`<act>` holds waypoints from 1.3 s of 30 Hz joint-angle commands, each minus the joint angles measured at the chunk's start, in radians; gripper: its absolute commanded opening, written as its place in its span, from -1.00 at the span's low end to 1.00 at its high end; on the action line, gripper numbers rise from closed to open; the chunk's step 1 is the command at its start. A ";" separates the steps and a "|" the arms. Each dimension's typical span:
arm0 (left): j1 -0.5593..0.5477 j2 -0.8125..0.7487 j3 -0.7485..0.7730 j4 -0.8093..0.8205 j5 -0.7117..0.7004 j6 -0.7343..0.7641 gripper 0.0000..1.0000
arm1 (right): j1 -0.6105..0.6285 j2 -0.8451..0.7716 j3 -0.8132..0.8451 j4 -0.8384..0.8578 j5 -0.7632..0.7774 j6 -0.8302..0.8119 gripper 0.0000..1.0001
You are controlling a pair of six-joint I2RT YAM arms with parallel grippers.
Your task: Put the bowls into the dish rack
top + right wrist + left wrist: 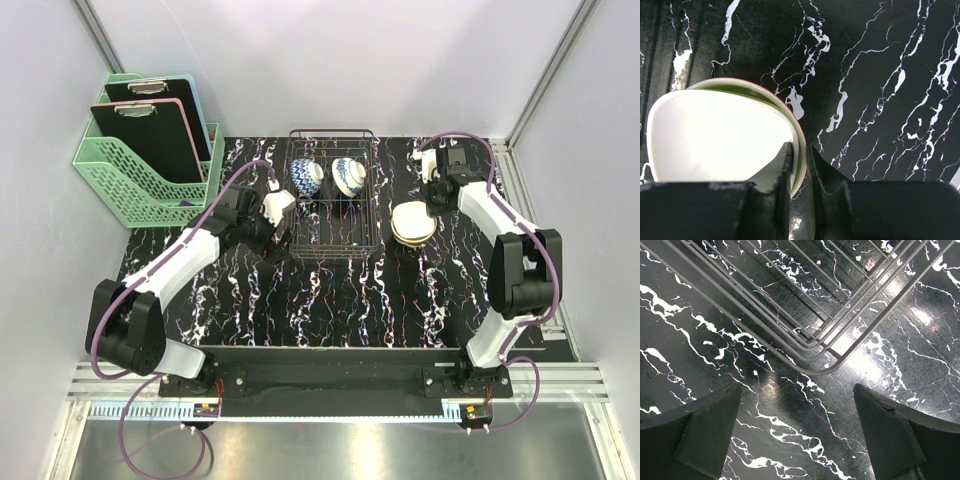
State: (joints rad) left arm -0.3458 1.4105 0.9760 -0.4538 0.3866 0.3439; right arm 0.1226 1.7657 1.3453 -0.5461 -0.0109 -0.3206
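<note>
The dark wire dish rack stands mid-table with two blue-patterned white bowls set on edge in it. Right of it sits a nested stack: a cream-white bowl on top, a lime green bowl under it, and an orange rim just showing below. My right gripper is shut on the stack's rim, one finger inside the cream-white bowl and one outside. My left gripper hangs wide open and holds nothing, over the tabletop by the rack's near left corner.
A mint green lattice basket holding clipboards stands at the back left, on the black marble tabletop. White walls close in on the left, back and right. The arm bases sit along the near edge.
</note>
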 commanded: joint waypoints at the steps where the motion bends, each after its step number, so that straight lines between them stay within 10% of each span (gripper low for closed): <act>1: -0.004 -0.013 0.039 0.043 -0.008 0.006 0.98 | -0.014 -0.058 -0.014 0.023 0.061 -0.026 -0.62; 39: -0.004 -0.056 0.039 0.043 -0.032 0.009 0.98 | -0.175 -0.092 -0.051 0.049 -0.083 -0.020 -0.68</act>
State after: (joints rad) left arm -0.3454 1.3888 0.9760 -0.4522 0.3687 0.3443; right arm -0.0570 1.7012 1.2877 -0.5186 -0.0376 -0.3599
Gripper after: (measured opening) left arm 0.987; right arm 0.163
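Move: The stack of bowls is already at the right fingers, which are nearly shut on its right rim; its middle lies about 6 cm to that hand's left, 2 cm back and 3 cm below. The dish rack's middle is some 25 cm to the left and 3 cm ahead, and the blue-and-white bowl in it roughly 21 cm left and 8 cm ahead. From the idle left hand, the stack is about 31 cm to the right, 5 cm ahead and 7 cm lower. The stack of bowls, still pinched at its right rim by the right fingers, is drawn to the right, away from the dish rack, with the hand going about 9 cm while turning some 10 degrees clockwise. The hand then eases back left by 1 to 2 cm, rising slightly, and keeps its grip. ##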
